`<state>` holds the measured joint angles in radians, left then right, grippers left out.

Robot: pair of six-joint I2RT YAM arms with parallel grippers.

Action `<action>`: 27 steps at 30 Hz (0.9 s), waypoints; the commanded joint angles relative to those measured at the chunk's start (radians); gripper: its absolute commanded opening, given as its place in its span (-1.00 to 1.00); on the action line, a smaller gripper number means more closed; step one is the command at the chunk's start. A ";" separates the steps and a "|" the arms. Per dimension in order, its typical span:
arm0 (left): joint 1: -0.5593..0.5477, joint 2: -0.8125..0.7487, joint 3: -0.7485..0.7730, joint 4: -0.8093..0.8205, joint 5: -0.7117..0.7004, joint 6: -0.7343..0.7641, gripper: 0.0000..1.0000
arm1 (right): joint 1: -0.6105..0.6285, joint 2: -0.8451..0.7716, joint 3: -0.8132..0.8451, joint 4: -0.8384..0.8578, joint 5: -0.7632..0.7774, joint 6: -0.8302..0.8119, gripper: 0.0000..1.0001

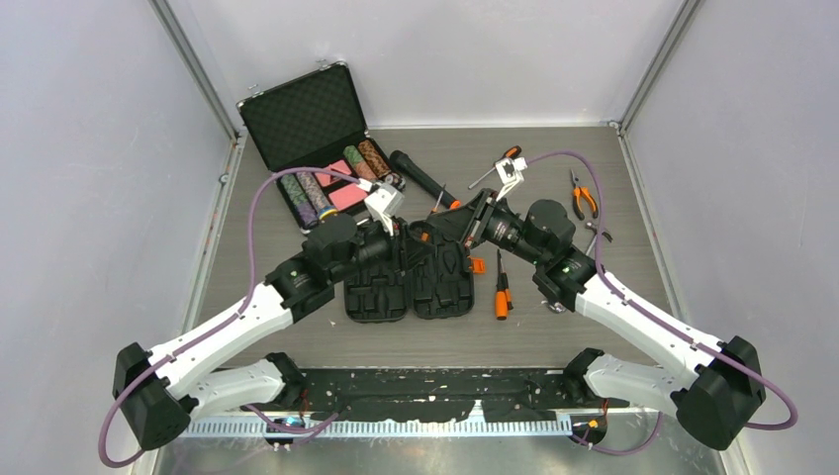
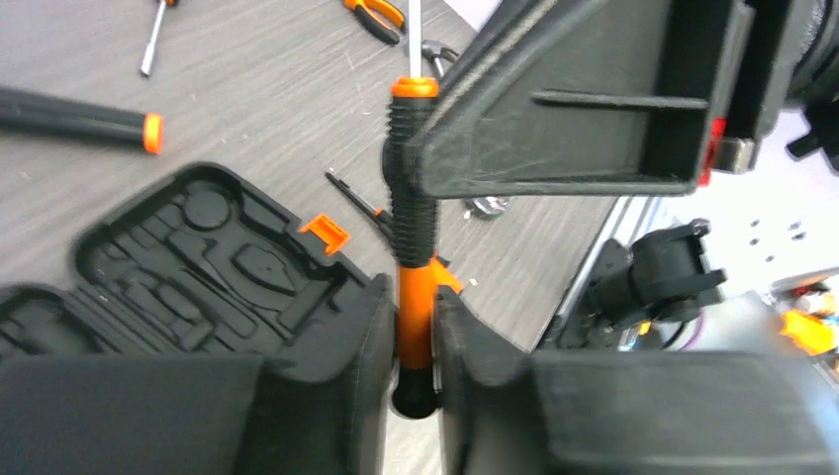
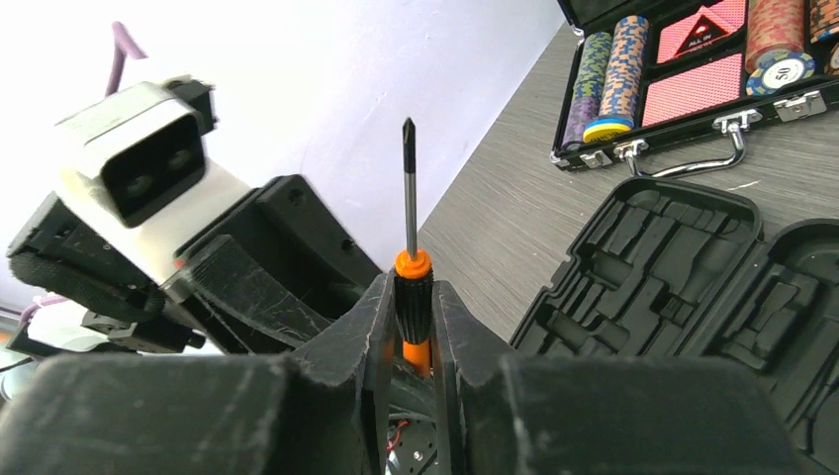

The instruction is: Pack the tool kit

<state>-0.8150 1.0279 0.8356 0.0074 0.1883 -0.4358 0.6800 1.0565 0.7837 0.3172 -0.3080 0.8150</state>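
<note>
The tool kit case [image 1: 408,282] lies open mid-table, its moulded slots bare [image 2: 198,247] [image 3: 673,267]. Above its far edge both grippers hold one orange-and-black screwdriver [image 2: 413,213] [image 3: 414,297]. My left gripper [image 2: 414,297] [image 1: 401,237] is shut on the orange lower part of the handle. My right gripper [image 3: 413,297] [image 1: 465,223] is shut on the ribbed black part, and the shaft points up past it. Another orange screwdriver [image 1: 502,287] lies right of the case. Orange pliers [image 1: 582,195] lie at the far right.
An open poker chip case [image 1: 317,148] stands at the back left. A black flashlight [image 1: 423,178] lies beside it. A thin screwdriver [image 1: 495,166] and a small metal tool [image 1: 597,236] lie on the right half. Walls enclose the table.
</note>
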 commanded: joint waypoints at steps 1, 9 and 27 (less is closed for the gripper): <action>-0.004 -0.021 0.075 -0.039 -0.037 0.166 -0.84 | 0.008 -0.005 0.056 0.039 -0.018 -0.028 -0.67; -0.004 -0.091 0.155 -0.369 -0.266 0.705 -1.00 | -0.083 -0.064 0.207 -0.354 -0.103 -0.289 0.53; -0.155 -0.111 0.219 -0.734 -0.260 1.179 -1.00 | -0.024 0.209 0.656 -1.054 -0.388 -0.786 0.64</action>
<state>-0.9104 0.9073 1.0039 -0.7078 -0.0360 0.6498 0.6041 1.1877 1.3361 -0.6056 -0.6231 0.1268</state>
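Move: The screwdriver stands nearly upright, tip up, between my hands: its middle is about 6 cm above my left hand and 1 cm ahead, and some 2 cm above my right hand, whose fingers grip its handle. From my left hand, the open tool kit lies about 3 cm ahead, 5 cm left and 25 cm down; the loose screwdrivers lie level with it, 16 cm right and 26 cm down; the flashlight is some 27 cm ahead, 1 cm left, 25 cm down. I finish closing my left fingers on the lower end of the screwdriver's handle while my right fingers open wide and let go. My left hand carries it about 10 cm left over the kit, then some 3 cm down, rolling roughly 55 degrees so the shaft swings over to the right, and tipping down. My right hand backs off right and up, then draws back and sinks, rolling left side down. ##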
